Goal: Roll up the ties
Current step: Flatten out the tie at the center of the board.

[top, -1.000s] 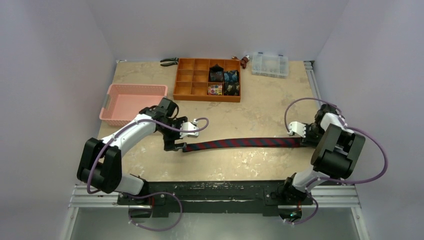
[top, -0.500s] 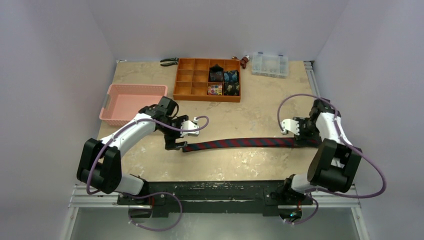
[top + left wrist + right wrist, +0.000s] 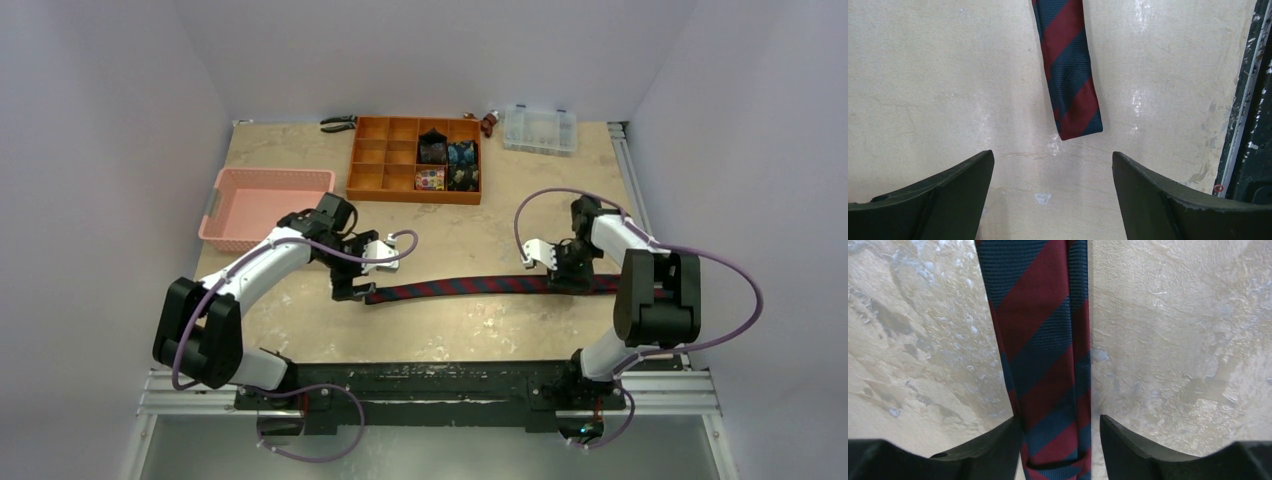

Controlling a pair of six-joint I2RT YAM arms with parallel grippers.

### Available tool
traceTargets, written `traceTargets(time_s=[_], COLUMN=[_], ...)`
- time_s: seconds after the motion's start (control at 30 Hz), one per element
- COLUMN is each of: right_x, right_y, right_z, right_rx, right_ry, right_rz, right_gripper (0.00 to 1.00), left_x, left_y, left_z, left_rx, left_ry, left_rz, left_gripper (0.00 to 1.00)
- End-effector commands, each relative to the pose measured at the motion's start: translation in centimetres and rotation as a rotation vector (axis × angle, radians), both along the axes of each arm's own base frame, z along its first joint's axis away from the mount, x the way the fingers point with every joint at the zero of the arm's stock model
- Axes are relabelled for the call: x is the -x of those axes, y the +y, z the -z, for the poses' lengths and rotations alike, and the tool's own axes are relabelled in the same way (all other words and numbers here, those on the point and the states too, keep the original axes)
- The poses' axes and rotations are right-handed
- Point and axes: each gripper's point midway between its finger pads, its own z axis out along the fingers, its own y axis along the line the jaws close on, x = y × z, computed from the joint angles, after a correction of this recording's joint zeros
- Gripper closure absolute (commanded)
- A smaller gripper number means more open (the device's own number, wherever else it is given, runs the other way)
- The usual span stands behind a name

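One navy tie with red diagonal stripes (image 3: 470,285) lies flat and unrolled across the table's middle. Its narrow end (image 3: 1068,75) stops just short of my left gripper (image 3: 1053,165), which is open and holds nothing; in the top view that gripper (image 3: 352,290) sits at the tie's left tip. My right gripper (image 3: 562,278) is low over the tie near its right part. In the right wrist view the tie (image 3: 1043,340) runs between the open fingers (image 3: 1060,425); the left finger touches its edge, the right one stands apart. Rolled ties (image 3: 447,165) fill some compartments of the orange organiser.
An orange organiser (image 3: 380,165) stands at the back centre, a pink basket (image 3: 262,205) at the left. Pliers (image 3: 338,123) and a clear plastic box (image 3: 540,128) lie along the back edge. A black rail (image 3: 440,380) borders the near edge.
My right arm has swung left along the tie, from its far right end to a spot further in, leaving the tie flat. The left arm has barely moved.
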Motion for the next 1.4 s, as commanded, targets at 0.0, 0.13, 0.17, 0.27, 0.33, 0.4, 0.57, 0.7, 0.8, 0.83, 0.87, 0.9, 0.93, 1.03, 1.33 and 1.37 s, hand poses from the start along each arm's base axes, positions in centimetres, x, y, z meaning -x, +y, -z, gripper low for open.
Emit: traceTargets(time_s=[0.0,0.13,0.17,0.27,0.33,0.4,0.57,0.7,0.8,0.83,0.87,0.9,0.93,1.03,1.33,1.37], right_x=[0.3,0.8,1.0,1.7,2.4,2.9,4.2,4.6,4.4,4.3,4.3,4.1,4.1,3.7,3.3,3.3], right_y=[-0.4,-0.6,-0.5,-0.6,-0.9,-1.2,-2.2,-3.8,-5.0,-5.5,-5.9,-6.3,-6.6,-7.2,-9.2,-9.2], right_z=[0.8,0.9,0.9,1.0,1.1,1.3,1.8,1.9,2.0,2.0,2.1,2.1,2.1,2.0,2.3,2.3], right_rx=[0.02,0.026,0.022,0.026,0.038,0.049,0.067,0.091,0.102,0.107,0.113,0.116,0.117,0.119,0.152,0.15], right_ry=[0.0,0.009,0.012,0.021,0.025,0.027,0.047,0.052,0.056,0.058,0.061,0.059,0.059,0.052,0.065,0.065], right_rz=[0.004,-0.003,-0.004,-0.007,-0.014,-0.019,0.001,0.021,0.05,0.058,0.064,0.066,0.069,0.063,0.051,0.044], right_gripper=[0.47,0.56,0.57,0.61,0.63,0.64,0.65,0.66,0.67,0.68,0.68,0.68,0.68,0.69,0.73,0.73], left_x=[0.2,0.5,0.3,-0.5,-0.8,-0.5,0.7,0.0,-0.5,-0.4,-0.3,-0.3,-0.3,-0.5,-0.4,-0.3], left_y=[-2.7,-5.1,-5.7,-7.4,-8.5,-9.6,-9.7,-9.1,-9.5,-9.8,-10.3,-10.8,-11.0,-11.6,-12.0,-12.0], left_z=[-1.5,-0.8,-0.4,0.7,1.1,1.6,4.2,5.9,5.8,5.6,5.3,5.0,4.9,4.9,5.0,4.9], left_rx=[0.098,0.058,0.044,-0.004,-0.019,-0.039,-0.174,-0.268,-0.271,-0.262,-0.247,-0.226,-0.23,-0.245,-0.285,-0.288], left_ry=[-0.005,-0.017,-0.037,-0.078,-0.077,-0.071,-0.054,-0.063,-0.06,-0.055,-0.048,-0.04,-0.036,-0.023,0.048,0.057], left_rz=[0.038,0.092,0.102,0.134,0.15,0.179,0.29,0.3,0.283,0.286,0.287,0.284,0.285,0.279,0.26,0.254], left_gripper=[0.12,0.1,0.11,0.11,0.13,0.16,0.22,0.42,0.59,0.64,0.68,0.71,0.74,0.8,0.85,0.86])
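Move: The tie's left end lies about 5 cm to the right of the left hand, 2 cm back and 6 cm below it. The pink basket sits some 22 cm ahead and 22 cm left of that hand, the wooden organizer about 36 cm ahead and 16 cm right. The right hand hovers straight over its stretch of tie, by the keeper loop, about 2 cm below its half-open fingers. Both hands come to pinch the tie. The right sinks about 1 cm, closes on the stretch by the keeper loop, then drags it back some 3 cm and right about 8 cm. The left goes right some 12 cm and down 5, tips turning steeper, wrist about 15 degrees clockwise, and its wide-open fingers close on the tie's left end. ##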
